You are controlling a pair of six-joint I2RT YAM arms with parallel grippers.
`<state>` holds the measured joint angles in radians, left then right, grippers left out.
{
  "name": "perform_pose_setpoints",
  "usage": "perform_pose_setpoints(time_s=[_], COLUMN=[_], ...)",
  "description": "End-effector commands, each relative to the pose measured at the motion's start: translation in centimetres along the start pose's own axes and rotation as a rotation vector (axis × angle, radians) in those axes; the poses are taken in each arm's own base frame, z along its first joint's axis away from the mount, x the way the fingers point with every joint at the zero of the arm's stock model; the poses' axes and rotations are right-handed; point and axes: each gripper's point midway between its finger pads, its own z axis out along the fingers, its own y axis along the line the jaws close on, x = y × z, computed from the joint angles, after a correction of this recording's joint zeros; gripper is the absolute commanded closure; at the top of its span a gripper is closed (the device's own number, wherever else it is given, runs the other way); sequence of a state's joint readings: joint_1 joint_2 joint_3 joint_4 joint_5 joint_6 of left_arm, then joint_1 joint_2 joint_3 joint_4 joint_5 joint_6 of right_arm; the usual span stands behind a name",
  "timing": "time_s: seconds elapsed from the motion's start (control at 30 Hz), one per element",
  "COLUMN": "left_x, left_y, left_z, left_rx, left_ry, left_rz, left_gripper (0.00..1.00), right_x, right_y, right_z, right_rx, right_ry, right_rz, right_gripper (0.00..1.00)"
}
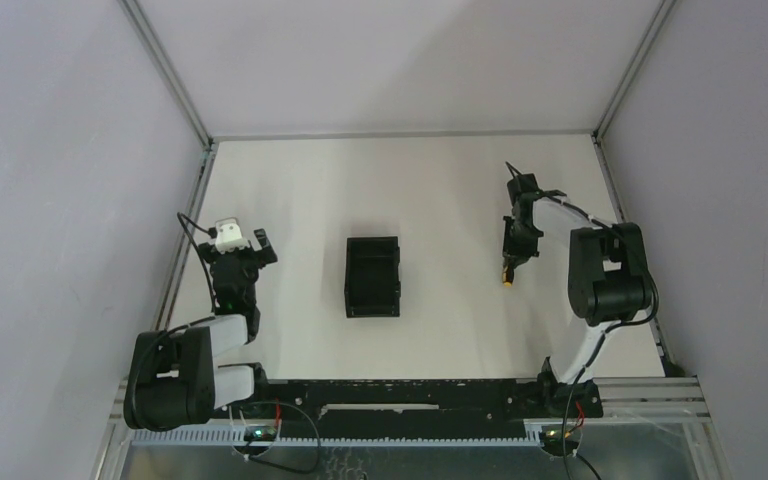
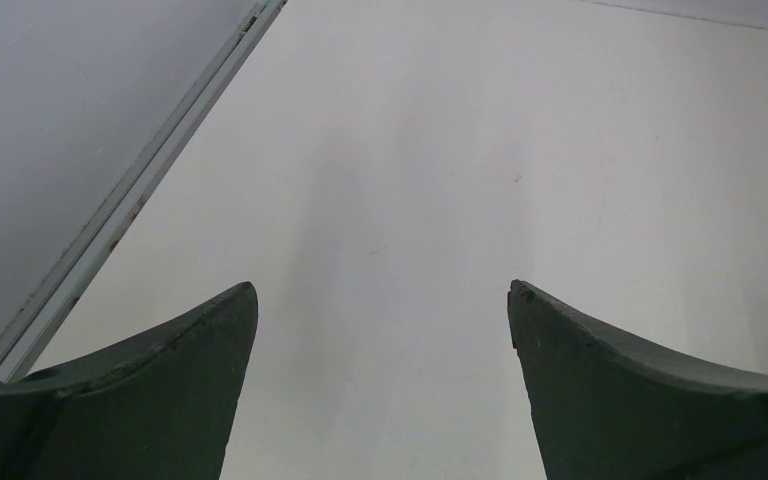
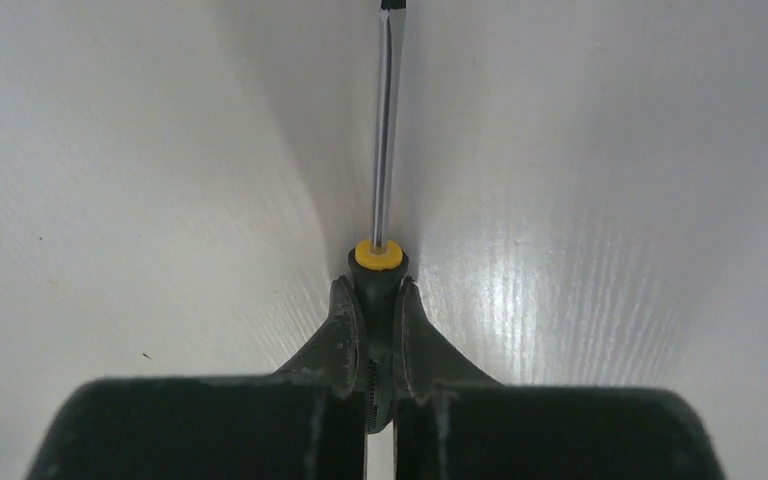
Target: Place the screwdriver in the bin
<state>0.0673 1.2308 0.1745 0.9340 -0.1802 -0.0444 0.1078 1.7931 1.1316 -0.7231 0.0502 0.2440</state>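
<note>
The screwdriver (image 3: 377,254) shows a yellow collar and a thin metal shaft running away from the wrist camera over the white table. My right gripper (image 3: 374,285) is shut on its black handle, just behind the collar. From above, that gripper (image 1: 511,262) is at the right of the table, with the screwdriver's orange-yellow part (image 1: 507,284) poking out below the fingers. The black open-top bin (image 1: 352,278) sits in the middle of the table, well to the left of the right gripper. My left gripper (image 1: 243,238) is open at the left side, with only bare table between its fingers (image 2: 200,340).
A metal frame rail (image 2: 150,175) runs along the table's left edge beside the left gripper. Grey walls close in the table on three sides. The arm bases and a black cable track (image 1: 400,395) line the near edge.
</note>
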Motion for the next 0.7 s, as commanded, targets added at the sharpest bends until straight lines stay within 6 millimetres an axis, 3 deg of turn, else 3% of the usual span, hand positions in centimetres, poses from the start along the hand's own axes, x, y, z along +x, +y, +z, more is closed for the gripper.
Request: perform_pose_setpoints(time_s=[0.0,0.23,0.33,0.43,0.5,0.67], left_x=[-3.3,-3.3,-3.3,-3.3,-3.3,-3.2], left_y=[-0.4,-0.4,-0.4,-0.4,-0.4,-0.4], left_z=[1.1,1.1,1.1,1.1,1.1,1.1], left_rx=[0.004,0.004,0.004,0.005,0.005,0.004], left_ry=[-0.089,-0.091,-0.089,-0.090,-0.090,-0.088], left_rz=[-0.002,-0.003,-0.002,-0.002,-0.002,-0.001], left_gripper=[0.00,0.00,0.00,0.00,0.00,0.00], right_x=[-2.3,-3.4,-3.4,-3.2,-3.0,0.3], right_y=[-0.3,-1.4,-1.1,0.5,2.9,15.3], right_z=[-4.8,-15.9,-18.3,-19.4,-19.7,-20.9], right_rx=[0.015,0.039,0.012,-0.029,-0.057,-0.259], right_ry=[-0.097,-0.223,-0.279,-0.322,-0.344,-0.362], right_rz=[-0.018,0.003,0.018,0.007,-0.024,-0.262], right_gripper=[1.00,1.00,1.00,1.00,1.00,1.00])
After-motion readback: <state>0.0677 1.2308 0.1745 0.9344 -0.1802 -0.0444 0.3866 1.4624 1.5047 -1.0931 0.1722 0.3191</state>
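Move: The right hand already has its fingers shut on the screwdriver's handle just behind the collar, the tool still at the table with its shaft pointing forward. The bin stands about 31 cm to this hand's left and some 3 cm back, its middle roughly 2 cm higher than the hand point. From the idle left hand the bin lies about 27 cm to the right, 6 cm back and 7 cm below. Straight up first, about 20 cm and fast, the right hand lifts the screwdriver off the table, its fingers staying shut on the handle and tilting some 20 degrees forward on the way. Near the top it swings left towards the bin, about 7 cm and still gathering speed, and begins to turn counter-clockwise. ##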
